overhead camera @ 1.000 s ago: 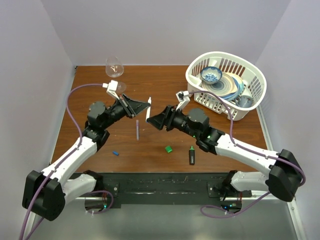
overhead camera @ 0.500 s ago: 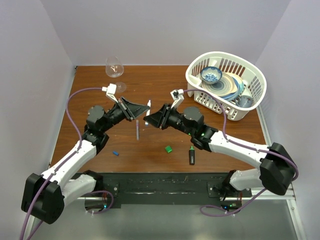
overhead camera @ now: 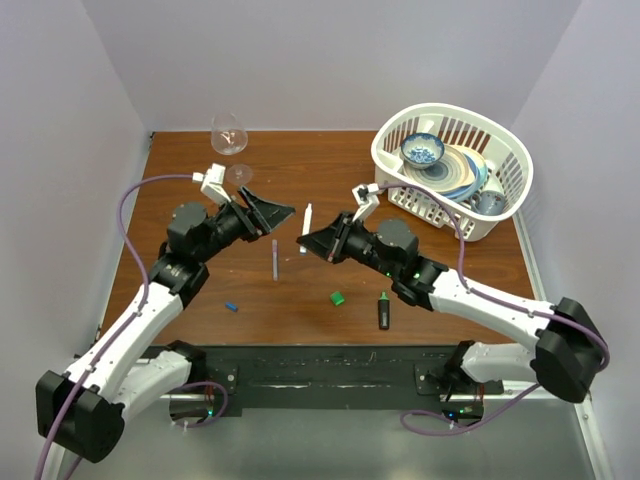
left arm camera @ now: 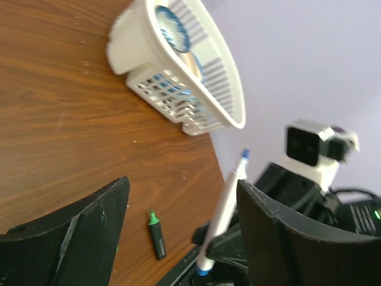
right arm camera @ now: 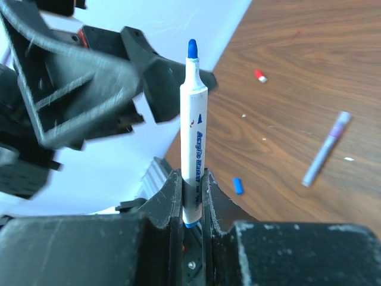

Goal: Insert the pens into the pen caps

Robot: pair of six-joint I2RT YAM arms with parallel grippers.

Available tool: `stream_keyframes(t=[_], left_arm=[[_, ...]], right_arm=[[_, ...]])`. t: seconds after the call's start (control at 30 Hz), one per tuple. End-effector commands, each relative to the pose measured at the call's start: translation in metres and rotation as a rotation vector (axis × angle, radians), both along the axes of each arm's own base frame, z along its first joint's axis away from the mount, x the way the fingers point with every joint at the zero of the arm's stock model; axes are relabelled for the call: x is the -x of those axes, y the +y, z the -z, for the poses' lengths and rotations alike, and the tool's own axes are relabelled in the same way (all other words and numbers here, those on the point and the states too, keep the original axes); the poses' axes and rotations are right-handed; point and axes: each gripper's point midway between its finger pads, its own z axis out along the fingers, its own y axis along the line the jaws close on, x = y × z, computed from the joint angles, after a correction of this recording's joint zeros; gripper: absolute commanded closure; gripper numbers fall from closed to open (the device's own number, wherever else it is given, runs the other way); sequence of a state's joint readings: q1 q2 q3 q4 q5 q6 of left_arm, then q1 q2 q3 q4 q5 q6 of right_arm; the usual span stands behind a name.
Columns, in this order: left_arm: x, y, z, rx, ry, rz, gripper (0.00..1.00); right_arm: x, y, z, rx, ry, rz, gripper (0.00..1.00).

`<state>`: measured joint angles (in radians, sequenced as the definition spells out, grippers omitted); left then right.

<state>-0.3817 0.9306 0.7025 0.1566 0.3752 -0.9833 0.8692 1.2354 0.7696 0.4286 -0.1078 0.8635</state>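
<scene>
My right gripper (overhead camera: 304, 240) (right arm camera: 191, 186) is shut on the lower end of a thin white pen (overhead camera: 308, 216) (right arm camera: 193, 119), whose bare blue tip points away from the fingers. My left gripper (overhead camera: 276, 220) (left arm camera: 181, 190) stands open just left of that pen (left arm camera: 226, 208), not touching it. A thin purple-grey pen (overhead camera: 274, 258) (right arm camera: 326, 149) lies on the table below the grippers. The black marker with a green tip (overhead camera: 383, 311) (left arm camera: 156, 235) lies near the front. On the wood also rest a green cap (overhead camera: 338, 298), a blue cap (overhead camera: 231, 307) (right arm camera: 237, 186) and a red cap (right arm camera: 260, 75).
A white dish basket (overhead camera: 400, 165) (left arm camera: 178, 113) with a bowl and plates stands at the back right. A wine glass (overhead camera: 228, 132) stands at the back left. Grey walls close in the table (overhead camera: 330, 170) on three sides.
The white pen has passed from my left gripper to my right. The right fingers shut on it, then the left jaws opened and drew back to the left.
</scene>
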Motion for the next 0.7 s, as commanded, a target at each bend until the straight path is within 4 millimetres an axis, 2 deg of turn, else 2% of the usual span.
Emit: stream_keyframes(t=[0.0, 0.03, 0.1, 0.13, 0.2, 0.23, 0.3, 0.33, 0.37, 0.43, 0.47, 0.5, 0.53, 0.67], left_arm=[[-0.009, 0.042, 0.028, -0.173, 0.190, -0.234, 0.23], [-0.008, 0.060, 0.047, -0.229, 0.276, -0.325, 0.24], [-0.003, 0.078, 0.066, -0.239, 0.392, -0.414, 0.26], [0.003, 0.091, 0.083, -0.278, 0.450, -0.461, 0.27], [0.008, 0.107, 0.096, -0.296, 0.500, -0.528, 0.28], [0.018, 0.124, 0.115, -0.343, 0.562, -0.606, 0.30], [0.030, 0.140, 0.134, -0.322, 0.665, -0.708, 0.37], [0.041, 0.146, 0.152, -0.349, 0.728, -0.727, 0.41], [0.046, 0.149, 0.160, -0.335, 0.765, -0.747, 0.57], [0.063, 0.151, 0.181, -0.358, 0.851, -0.751, 0.72], [0.068, 0.151, 0.186, -0.337, 0.895, -0.774, 0.89], [0.077, 0.152, 0.197, -0.349, 0.937, -0.775, 0.95], [0.085, 0.152, 0.204, -0.357, 0.983, -0.772, 1.00], [0.111, 0.167, 0.220, -0.395, 1.112, -0.880, 1.00]], right_arm=[[0.003, -0.027, 0.000, 0.034, -0.039, 0.078, 1.00], [0.004, -0.031, 0.001, 0.035, -0.041, 0.089, 1.00], [0.007, -0.040, 0.007, 0.054, -0.041, 0.103, 1.00], [0.010, -0.045, 0.002, 0.059, -0.068, 0.103, 1.00], [0.009, -0.055, 0.004, 0.095, -0.084, 0.134, 1.00], [0.011, -0.058, 0.001, 0.096, -0.097, 0.138, 1.00], [0.012, -0.063, 0.003, 0.119, -0.104, 0.144, 1.00], [0.013, -0.065, 0.002, 0.117, -0.108, 0.148, 1.00], [0.014, -0.067, -0.001, 0.108, -0.115, 0.152, 1.00], [0.013, -0.072, 0.000, 0.110, -0.121, 0.168, 1.00], [0.014, -0.073, -0.001, 0.112, -0.126, 0.170, 1.00], [0.014, -0.075, 0.000, 0.125, -0.131, 0.177, 1.00], [0.014, -0.076, 0.000, 0.131, -0.134, 0.178, 1.00], [0.015, -0.079, -0.002, 0.130, -0.153, 0.178, 1.00]])
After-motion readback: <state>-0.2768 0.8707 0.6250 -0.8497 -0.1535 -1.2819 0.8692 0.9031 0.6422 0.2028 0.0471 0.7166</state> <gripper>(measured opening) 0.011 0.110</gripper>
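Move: The left hand, open and empty, is bound for the blue pen cap on the table, about 14 cm to its left, 8 cm back and roughly 28 cm below. On the table too, the gray pen lies some 5 cm ahead and 4 cm left of this hand, and the green cap about 6 cm back and 11 cm right. From the right hand, which already holds the white marker, the blue cap is about 17 cm left, 4 cm back and 26 cm down. Still pinching the white marker near its lower end, the right hand carries it about 7 cm to the right, clear of the left hand. Meanwhile the left swings quickly down some 20 cm, left and somewhat back towards the blue cap, turning counter-clockwise and tipping its fingers from level to steeply down while they close to nearly shut. ##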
